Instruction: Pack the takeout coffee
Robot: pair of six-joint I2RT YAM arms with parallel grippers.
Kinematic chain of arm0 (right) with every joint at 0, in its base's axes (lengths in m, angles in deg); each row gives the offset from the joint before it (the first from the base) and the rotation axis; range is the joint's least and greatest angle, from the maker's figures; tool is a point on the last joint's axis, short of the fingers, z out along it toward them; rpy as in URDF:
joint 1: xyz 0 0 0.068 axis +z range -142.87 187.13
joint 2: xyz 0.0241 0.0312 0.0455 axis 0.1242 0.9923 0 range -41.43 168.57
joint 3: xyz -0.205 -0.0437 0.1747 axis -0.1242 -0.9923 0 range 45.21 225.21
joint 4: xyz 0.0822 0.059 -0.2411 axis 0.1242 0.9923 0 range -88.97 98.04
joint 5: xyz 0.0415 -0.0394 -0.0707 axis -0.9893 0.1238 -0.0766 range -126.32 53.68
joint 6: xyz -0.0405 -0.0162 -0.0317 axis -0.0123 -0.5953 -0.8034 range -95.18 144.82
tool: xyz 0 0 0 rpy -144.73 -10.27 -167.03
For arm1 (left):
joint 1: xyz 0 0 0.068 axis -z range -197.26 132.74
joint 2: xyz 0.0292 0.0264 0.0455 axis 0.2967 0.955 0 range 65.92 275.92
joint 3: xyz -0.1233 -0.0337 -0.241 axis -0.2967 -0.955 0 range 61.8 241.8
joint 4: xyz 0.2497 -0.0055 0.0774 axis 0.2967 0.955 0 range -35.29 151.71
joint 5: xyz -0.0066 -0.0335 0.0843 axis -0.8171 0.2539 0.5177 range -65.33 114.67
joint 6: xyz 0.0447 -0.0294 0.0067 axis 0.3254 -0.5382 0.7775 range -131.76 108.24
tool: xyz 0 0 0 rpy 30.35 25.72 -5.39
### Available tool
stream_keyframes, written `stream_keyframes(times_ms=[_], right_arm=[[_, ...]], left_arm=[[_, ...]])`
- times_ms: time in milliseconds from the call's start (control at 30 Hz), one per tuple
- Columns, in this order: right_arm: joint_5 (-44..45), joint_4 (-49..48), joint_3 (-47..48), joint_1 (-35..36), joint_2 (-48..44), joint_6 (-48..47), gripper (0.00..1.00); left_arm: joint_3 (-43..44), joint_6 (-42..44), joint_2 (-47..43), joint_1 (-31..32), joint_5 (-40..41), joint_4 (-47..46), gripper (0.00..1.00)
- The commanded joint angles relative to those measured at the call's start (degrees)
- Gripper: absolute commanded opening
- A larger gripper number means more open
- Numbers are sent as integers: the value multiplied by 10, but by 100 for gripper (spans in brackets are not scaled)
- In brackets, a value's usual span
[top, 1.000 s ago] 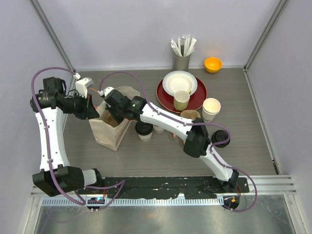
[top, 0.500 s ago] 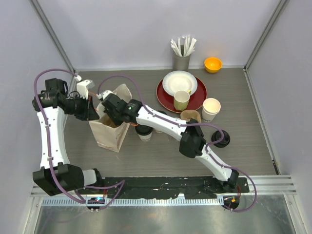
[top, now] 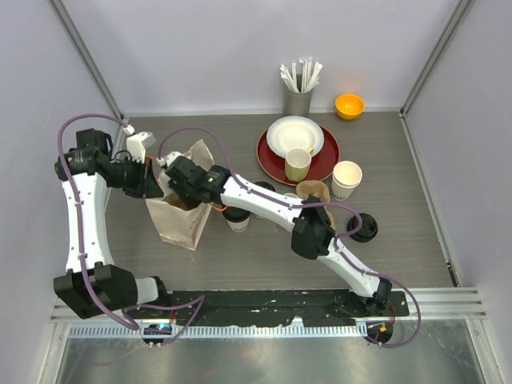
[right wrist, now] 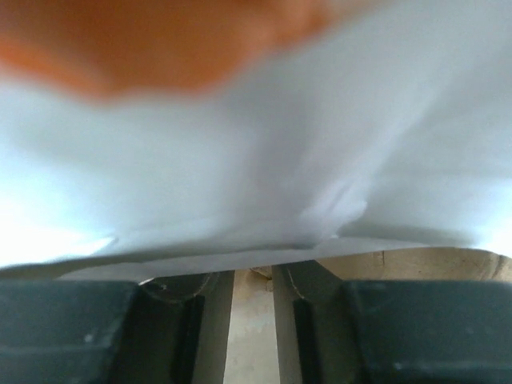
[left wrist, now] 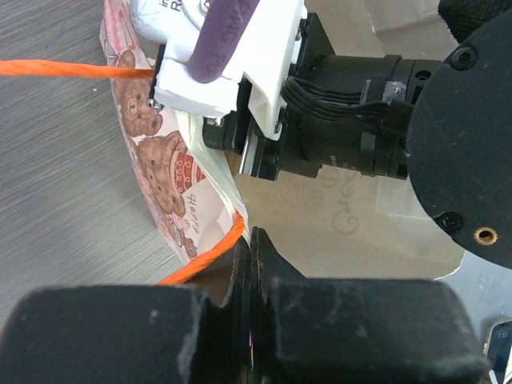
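Observation:
A paper bag [top: 178,218] with orange cord handles stands open at the left of the table. My left gripper [top: 154,182] is shut on its rim, and the left wrist view shows the jaws [left wrist: 250,237] pinching the bag's edge [left wrist: 210,172] beside the cord. My right gripper [top: 182,184] reaches down into the bag. In the right wrist view its fingers [right wrist: 252,276] stand slightly apart with nothing between them, against the bag's white inner wall [right wrist: 264,160]. One takeout coffee [top: 236,216], cream with a black lid, stands just right of the bag. A second dark lid [top: 262,189] peeks from behind the right forearm.
A red plate [top: 320,164] holds a white dish [top: 294,134] and a pale green mug [top: 298,164]. Stacked white cups [top: 346,180], a loose black lid [top: 364,228], a straw holder [top: 298,98] and an orange bowl [top: 350,106] sit at the right and back.
The right arm has pushed further left and down into the bag, and its jaws have parted a little. The left gripper has kept its hold on the rim.

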Motion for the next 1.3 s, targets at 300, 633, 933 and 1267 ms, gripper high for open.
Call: stream_keyframes(times_ms=[300, 633, 933, 1267], right_arm=[[-11, -42, -95, 12, -100, -45, 53], [3, -75, -109, 13, -146, -68, 64], [6, -105, -126, 13, -183, -92, 66], [10, -126, -152, 13, -204, -101, 66]], left_arm=[[19, 9, -2, 2, -57, 32, 0], [31, 6, 14, 2, -24, 37, 0], [41, 2, 23, 2, -11, 38, 0], [43, -4, 24, 2, 5, 30, 0]])
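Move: The carrier lies inside the bag, just under the right hand: about 2 cm ahead, level sideways and some 7 cm below. The near lidded cup stands outside the bag, about 14 cm to the right and 4 cm back of that hand; the other is roughly 21 cm right and 2 cm ahead, both about 6 cm lower. The left hand already pinches the bag's rim; from it the carrier is some 7 cm ahead, 7 cm right and 18 cm down. Upward, slowly at first and then faster, the right hand draws back about 8 cm from the carrier towards the bag's mouth, easing a little right and back. Its fingers, already parting, spread from a quarter to about two-thirds open, and the wrist tips up some 10 degrees. The left hand keeps its pinch on the rim beside the orange handle, edging about 1 cm forward. ##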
